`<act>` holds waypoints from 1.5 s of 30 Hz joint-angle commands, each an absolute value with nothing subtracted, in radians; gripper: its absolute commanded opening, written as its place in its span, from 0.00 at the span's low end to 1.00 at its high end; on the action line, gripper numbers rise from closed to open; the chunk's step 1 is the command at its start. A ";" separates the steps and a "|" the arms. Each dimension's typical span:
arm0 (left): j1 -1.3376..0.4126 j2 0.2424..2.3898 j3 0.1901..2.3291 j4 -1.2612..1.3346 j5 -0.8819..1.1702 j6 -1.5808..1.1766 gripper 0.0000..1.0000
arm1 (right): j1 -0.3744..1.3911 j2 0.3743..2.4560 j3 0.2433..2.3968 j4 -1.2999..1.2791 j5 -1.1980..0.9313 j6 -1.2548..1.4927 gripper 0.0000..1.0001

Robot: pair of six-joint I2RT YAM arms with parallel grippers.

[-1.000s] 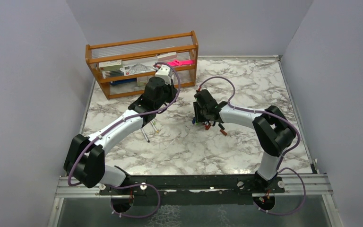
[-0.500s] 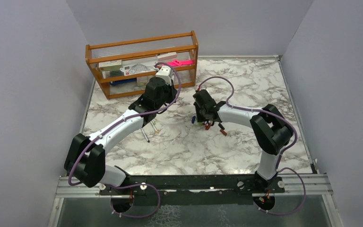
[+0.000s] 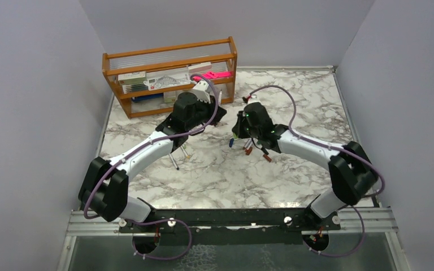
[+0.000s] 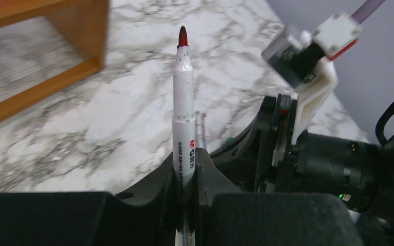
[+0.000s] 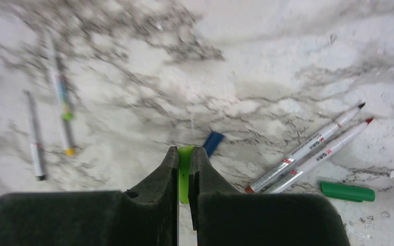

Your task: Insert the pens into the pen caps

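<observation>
My left gripper (image 4: 186, 156) is shut on a white pen (image 4: 183, 92) whose dark red tip points up. In the top view it (image 3: 217, 114) is held above the table near the right gripper (image 3: 238, 130). My right gripper (image 5: 185, 151) is shut on a light green cap (image 5: 185, 171) above the table. Below it lie a blue cap (image 5: 214, 142), two grey pens (image 5: 308, 148) with red and dark tips, and a dark green cap (image 5: 347, 191). Two thin pens (image 5: 60, 102) lie further left.
A wooden rack (image 3: 169, 76) with boxes and a pink item stands at the back left. Small red caps (image 3: 248, 150) lie near the right gripper on the marble table (image 3: 294, 101). Loose pens (image 3: 173, 161) lie under the left forearm. The right wrist camera mount (image 4: 313, 51) is close to the left gripper.
The right arm has carried its gripper up from the caps. The left gripper has turned right, bringing the pen towards the right gripper.
</observation>
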State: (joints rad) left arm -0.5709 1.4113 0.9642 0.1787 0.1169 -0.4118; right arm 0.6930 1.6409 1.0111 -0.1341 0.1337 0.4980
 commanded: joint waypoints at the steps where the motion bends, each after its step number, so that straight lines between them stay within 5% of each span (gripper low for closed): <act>1: -0.581 1.432 0.955 0.394 0.457 -0.532 0.00 | 0.675 1.467 0.941 0.126 0.133 0.541 0.01; 17: -0.649 1.405 0.908 0.605 0.560 -0.738 0.00 | 0.619 1.263 0.903 0.352 0.291 0.551 0.02; 45: -0.699 1.482 0.890 0.675 0.586 -0.774 0.00 | 0.619 1.144 0.901 0.384 0.240 0.572 0.01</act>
State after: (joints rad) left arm -0.6941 1.4746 0.9001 0.6277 0.5613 -0.7689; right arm 0.6224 1.1664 0.8940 0.3603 0.2504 0.5640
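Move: The right hand already holds the light green cap about 8 cm above the table. The left hand holds the red-tipped pen nib up; its grip is about 14 cm above, 5 cm left and 3 cm ahead of the right hand, so the cap lies the opposite way from the left hand. From the right hand, the blue cap is about 7 cm straight below, two loose pens 7 cm right and 2 cm ahead, the dark green cap some 10 cm right and 1 cm ahead. The right hand lifts the green cap fast, some 25 cm straight up with a small drift to its right, while its wrist tips the fingers up from a steep downward slant by nearly 40 degrees and rolls its left side up, so that the cap comes up off the table area to above the left hand's level. Meanwhile the left hand keeps its hold on the pen and draws it back and right in equal parts, about 10 cm each way, rising some 6 cm and sinking slightly at the end, as it turns about 30 degrees clockwise and lets its left side roll down; both grippers stay shut, and the right hand all but stops. ##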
